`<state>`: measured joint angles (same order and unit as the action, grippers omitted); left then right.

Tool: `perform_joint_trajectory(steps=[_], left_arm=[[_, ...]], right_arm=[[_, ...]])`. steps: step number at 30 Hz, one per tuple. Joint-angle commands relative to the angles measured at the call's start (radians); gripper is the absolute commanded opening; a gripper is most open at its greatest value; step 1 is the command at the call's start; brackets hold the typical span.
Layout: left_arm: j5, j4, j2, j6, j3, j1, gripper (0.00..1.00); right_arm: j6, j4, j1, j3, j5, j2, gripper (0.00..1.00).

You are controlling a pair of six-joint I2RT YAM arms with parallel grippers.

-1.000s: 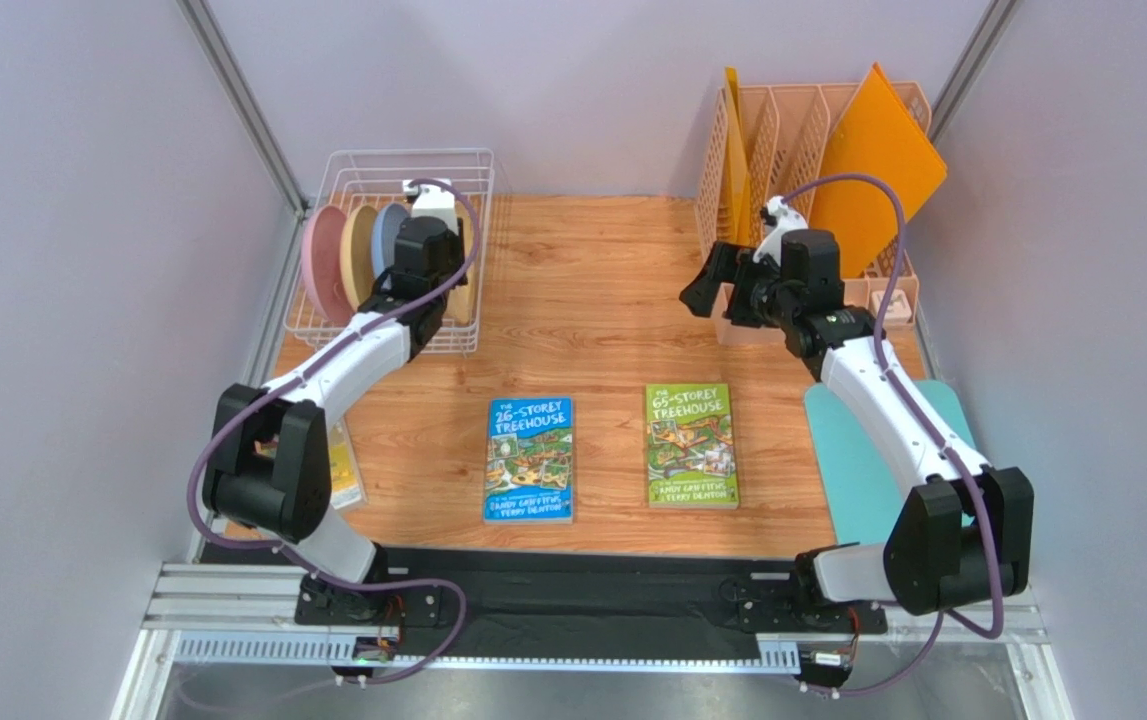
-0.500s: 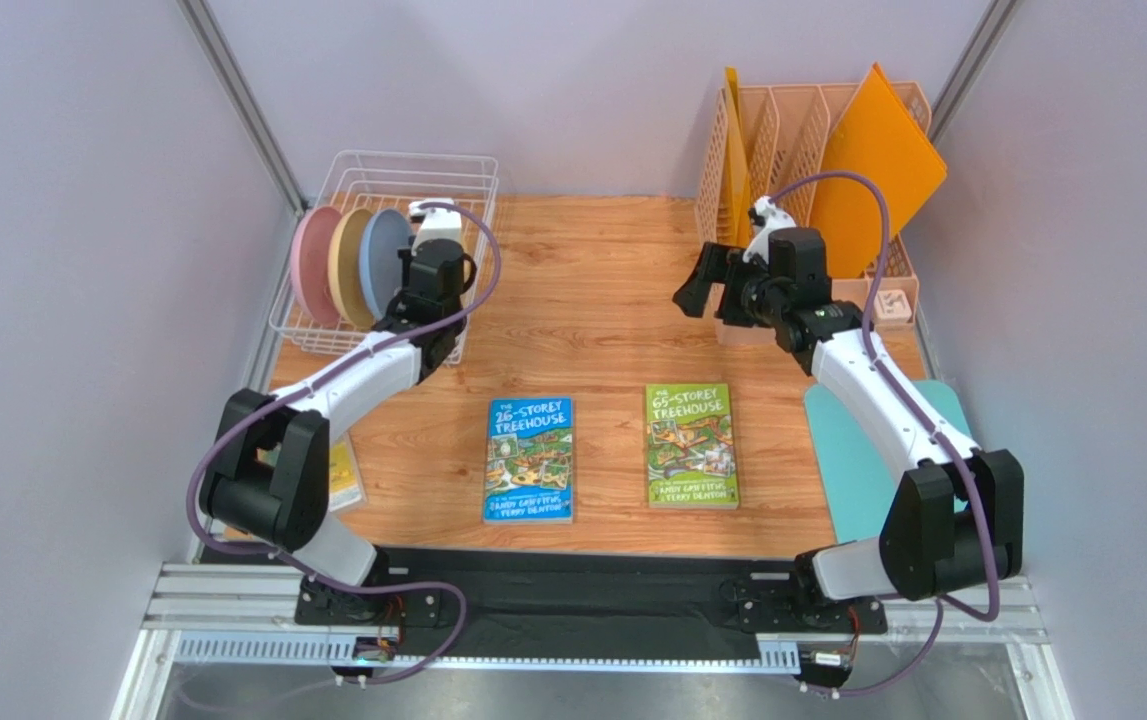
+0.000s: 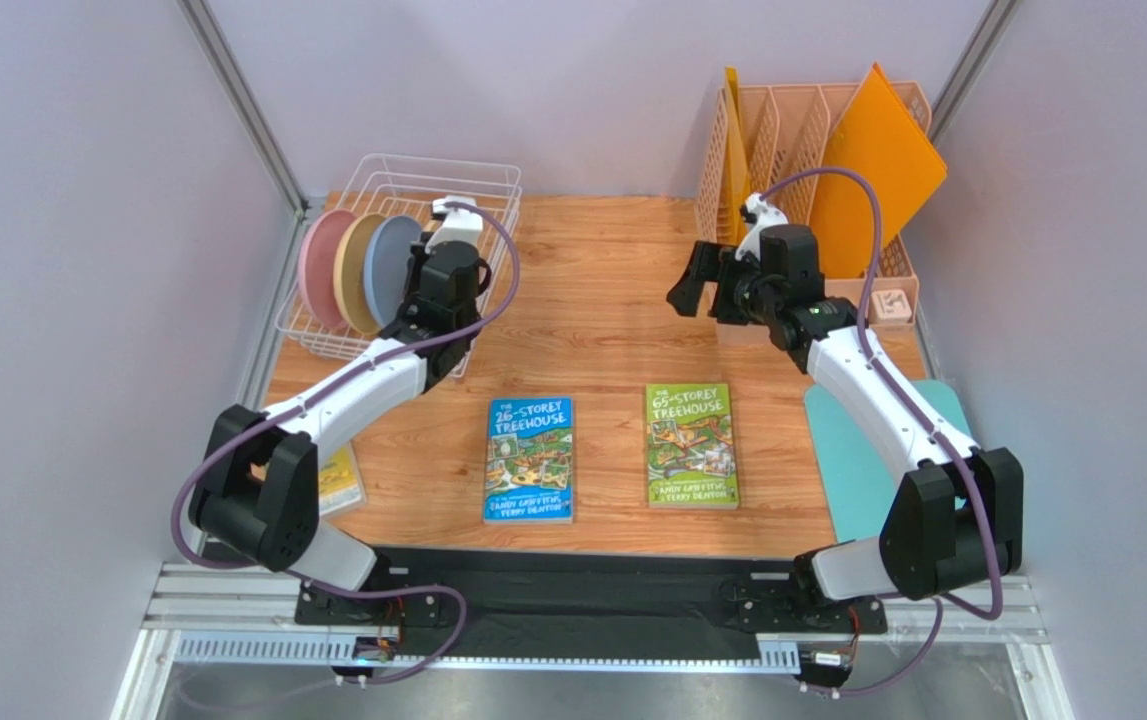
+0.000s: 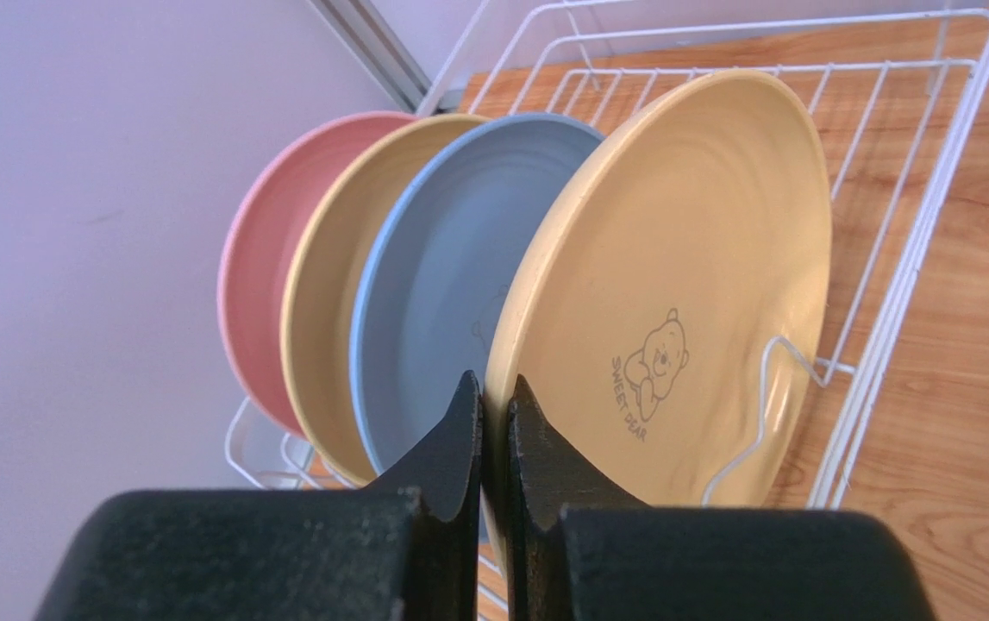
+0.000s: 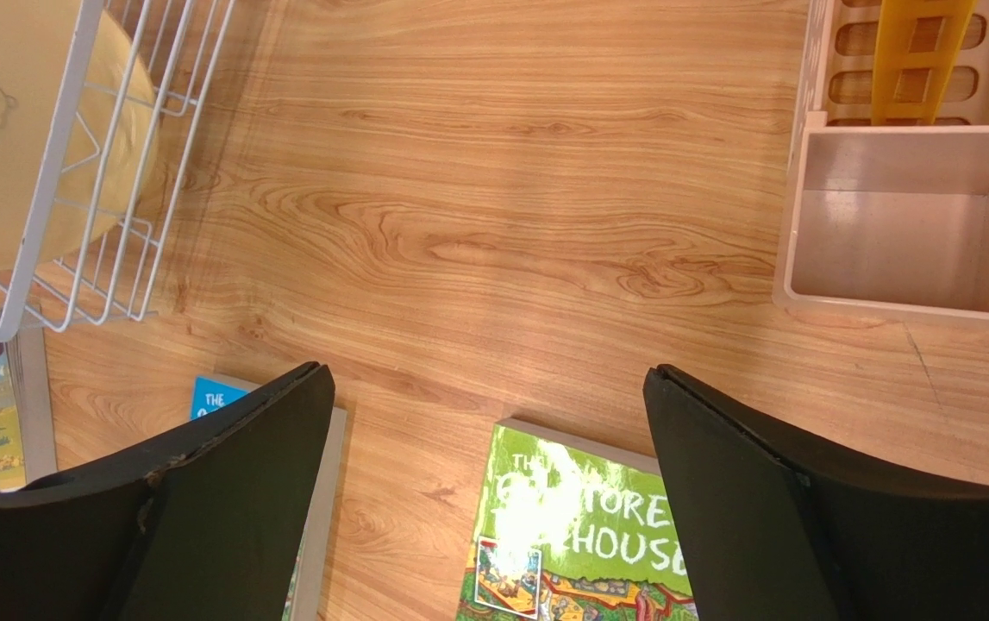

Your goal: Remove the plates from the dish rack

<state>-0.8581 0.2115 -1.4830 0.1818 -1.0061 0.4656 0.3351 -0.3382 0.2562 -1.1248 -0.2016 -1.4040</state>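
Note:
The white wire dish rack point(image 3: 444, 162) stands at the back left of the table, tipped. Pink point(image 3: 324, 267), tan point(image 3: 358, 270) and light blue point(image 3: 391, 267) plates stand on edge in it. In the left wrist view a fourth, cream-yellow plate point(image 4: 681, 285) with a bear print stands nearest, in front of the blue plate point(image 4: 448, 285). My left gripper point(image 4: 496, 404) is shut on that yellow plate's rim, and in the top view the gripper point(image 3: 441, 293) hides the plate. My right gripper point(image 3: 699, 281) hangs open over bare wood point(image 5: 486, 375), holding nothing.
A blue book point(image 3: 531, 458) and a green book point(image 3: 692, 444) lie side by side near the front. A peach slotted organizer point(image 3: 820, 165) with orange folders stands at the back right, close behind my right arm. A teal mat point(image 3: 872, 450) lies along the right edge.
My left gripper closed on the yellow plate's rim and rose a little. The rack shifted and tipped with it. My right gripper drifted slightly left, still open.

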Motion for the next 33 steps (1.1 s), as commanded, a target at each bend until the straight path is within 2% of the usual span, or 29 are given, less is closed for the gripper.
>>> perform_joint_trajectory(steps=[1,9,11,12,16,20,25,29,33], left_arm=[[-0.067,0.186,0.073,0.044,-0.104,0.013,0.0],[-0.081,0.247,0.009,0.1,-0.118,0.013,0.0],[-0.094,0.238,-0.006,0.094,-0.143,0.013,0.0],[-0.093,0.183,0.0,0.065,-0.156,0.018,0.0],[0.159,-0.096,0.102,-0.128,-0.26,0.019,0.0],[0.381,-0.383,0.122,-0.295,-0.344,0.019,0.0],[0.614,-0.423,0.141,-0.473,-0.286,0.019,0.0],[0.715,-0.408,0.138,-0.579,-0.244,0.019,0.0],[0.781,-0.396,0.122,-0.622,-0.22,0.019,0.0]], right_arm=[[-0.016,-0.002,0.008,-0.04,0.007,0.013,0.97],[-0.013,-0.005,0.012,-0.027,0.002,0.013,0.98],[-0.013,-0.007,0.014,-0.023,0.001,0.019,0.98],[-0.015,-0.001,0.014,-0.02,-0.008,0.022,0.98],[-0.001,0.019,0.02,-0.017,-0.064,0.023,0.98],[0.039,0.074,0.047,-0.027,-0.165,0.01,0.97],[0.099,0.203,0.113,-0.01,-0.239,-0.025,0.96],[0.099,0.243,0.178,-0.023,-0.223,-0.062,0.96],[0.105,0.283,0.218,-0.039,-0.205,-0.107,0.96]])
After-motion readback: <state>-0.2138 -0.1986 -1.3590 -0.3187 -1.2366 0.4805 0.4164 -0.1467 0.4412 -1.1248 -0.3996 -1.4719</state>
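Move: Still inside the dish rack, the yellow plate is pinched by its near rim; its middle lies about 7 cm ahead of the left hand, 2 right, 4 below. It goes towards the right gripper, some 40 cm right and 4 back of the left hand, 3 lower. The blue plate's middle is roughly 6 ahead, 4 left, 6 below the left hand. From the right hand, the yellow plate is about 38 left, 11 ahead, near level; the green book 14 back, straight left-right, 17 below. Keeping its pinch on the rim, the left hand draws the yellow plate up out of the rack about 11 cm, then swings right some 12 cm, sinking again and drawing back slightly, while rolling its left side down and turning clockwise about 30 degrees. The right hand first waits, then, jaws wide open, goes left about 11 cm towards the plate, drawing back slightly and turning counter-clockwise. ##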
